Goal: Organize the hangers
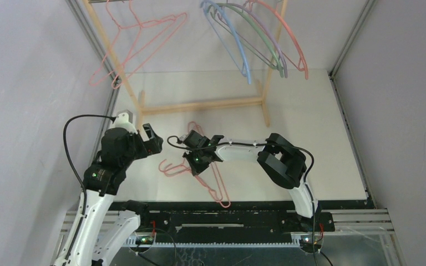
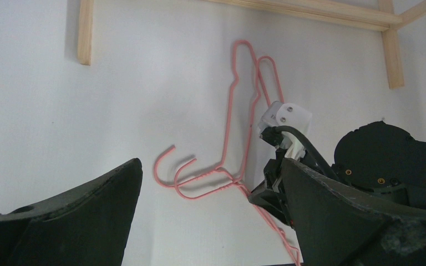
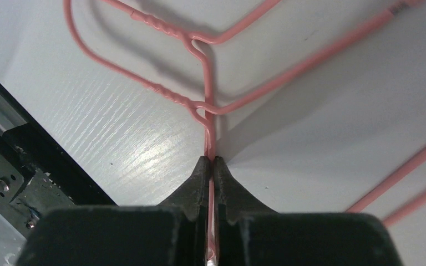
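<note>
Two salmon-pink hangers (image 1: 217, 185) lie overlapped on the white table, hooks pointing left (image 2: 180, 178). My right gripper (image 1: 197, 160) is shut on a pink wire just below their twisted necks (image 3: 208, 119); the jaws pinch the wire between their tips (image 3: 211, 162). My left gripper (image 1: 154, 139) hovers to the left of the hooks, open, with nothing between its fingers (image 2: 211, 221). More hangers hang on the rack: pink ones (image 1: 138, 47) at the upper left, and blue, green, lavender and pink ones (image 1: 258, 41) at the upper right.
The wooden-framed rack (image 1: 199, 105) stands at the back of the table, its base bar (image 2: 310, 10) just beyond the lying hangers. Grey walls close in both sides. A black rail (image 1: 227, 208) runs along the near table edge.
</note>
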Motion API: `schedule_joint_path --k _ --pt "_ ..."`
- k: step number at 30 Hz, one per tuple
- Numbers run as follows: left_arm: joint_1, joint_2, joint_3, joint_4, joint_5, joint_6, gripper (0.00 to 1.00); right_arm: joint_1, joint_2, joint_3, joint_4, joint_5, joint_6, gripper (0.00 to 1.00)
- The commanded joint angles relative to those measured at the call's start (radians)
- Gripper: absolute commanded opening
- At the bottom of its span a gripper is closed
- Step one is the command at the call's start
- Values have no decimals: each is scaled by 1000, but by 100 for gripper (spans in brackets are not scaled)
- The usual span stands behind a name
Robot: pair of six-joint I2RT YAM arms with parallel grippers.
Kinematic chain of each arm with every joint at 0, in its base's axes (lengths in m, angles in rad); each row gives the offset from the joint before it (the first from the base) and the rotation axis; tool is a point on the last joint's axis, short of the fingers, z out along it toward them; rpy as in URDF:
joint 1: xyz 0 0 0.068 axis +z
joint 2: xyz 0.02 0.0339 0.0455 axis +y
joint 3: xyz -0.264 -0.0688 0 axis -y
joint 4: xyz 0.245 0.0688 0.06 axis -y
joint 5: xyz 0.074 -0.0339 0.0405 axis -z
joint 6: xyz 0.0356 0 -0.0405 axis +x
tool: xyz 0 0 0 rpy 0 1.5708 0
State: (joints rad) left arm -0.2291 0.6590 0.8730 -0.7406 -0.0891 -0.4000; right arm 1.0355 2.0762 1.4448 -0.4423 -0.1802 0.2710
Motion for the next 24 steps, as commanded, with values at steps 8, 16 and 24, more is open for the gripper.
schedule_joint_path --k 8,16,24 --pt "-6 -79 17 -11 78 -4 100 -78 -97 124 -47 38 65 0" --pt "-5 -133 1 0 199 -29 99 -175 -83 341 32 56 273 0" --pt "-13 -156 -87 83 288 -75 99 -176 12 618 61 52 424 0"
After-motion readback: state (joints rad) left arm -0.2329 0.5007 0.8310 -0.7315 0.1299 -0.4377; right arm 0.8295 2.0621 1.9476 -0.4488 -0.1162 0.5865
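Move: The right fingers are already shut on one pink hanger just below its neck, at the table. The open left gripper it is brought up to is about 12 cm to their left, 4 cm ahead and 21 cm up. The other pink hanger lies about 3 cm ahead and 2 cm right; the rack's bottom bar is some 24 cm ahead, 3 cm right. From the left hand the gripped hanger is about 4 cm back, 12 cm right and 21 cm below. The right hand swings its still-pinched hanger some 20 cm up and 16 forward; left gripper eases back-right. ##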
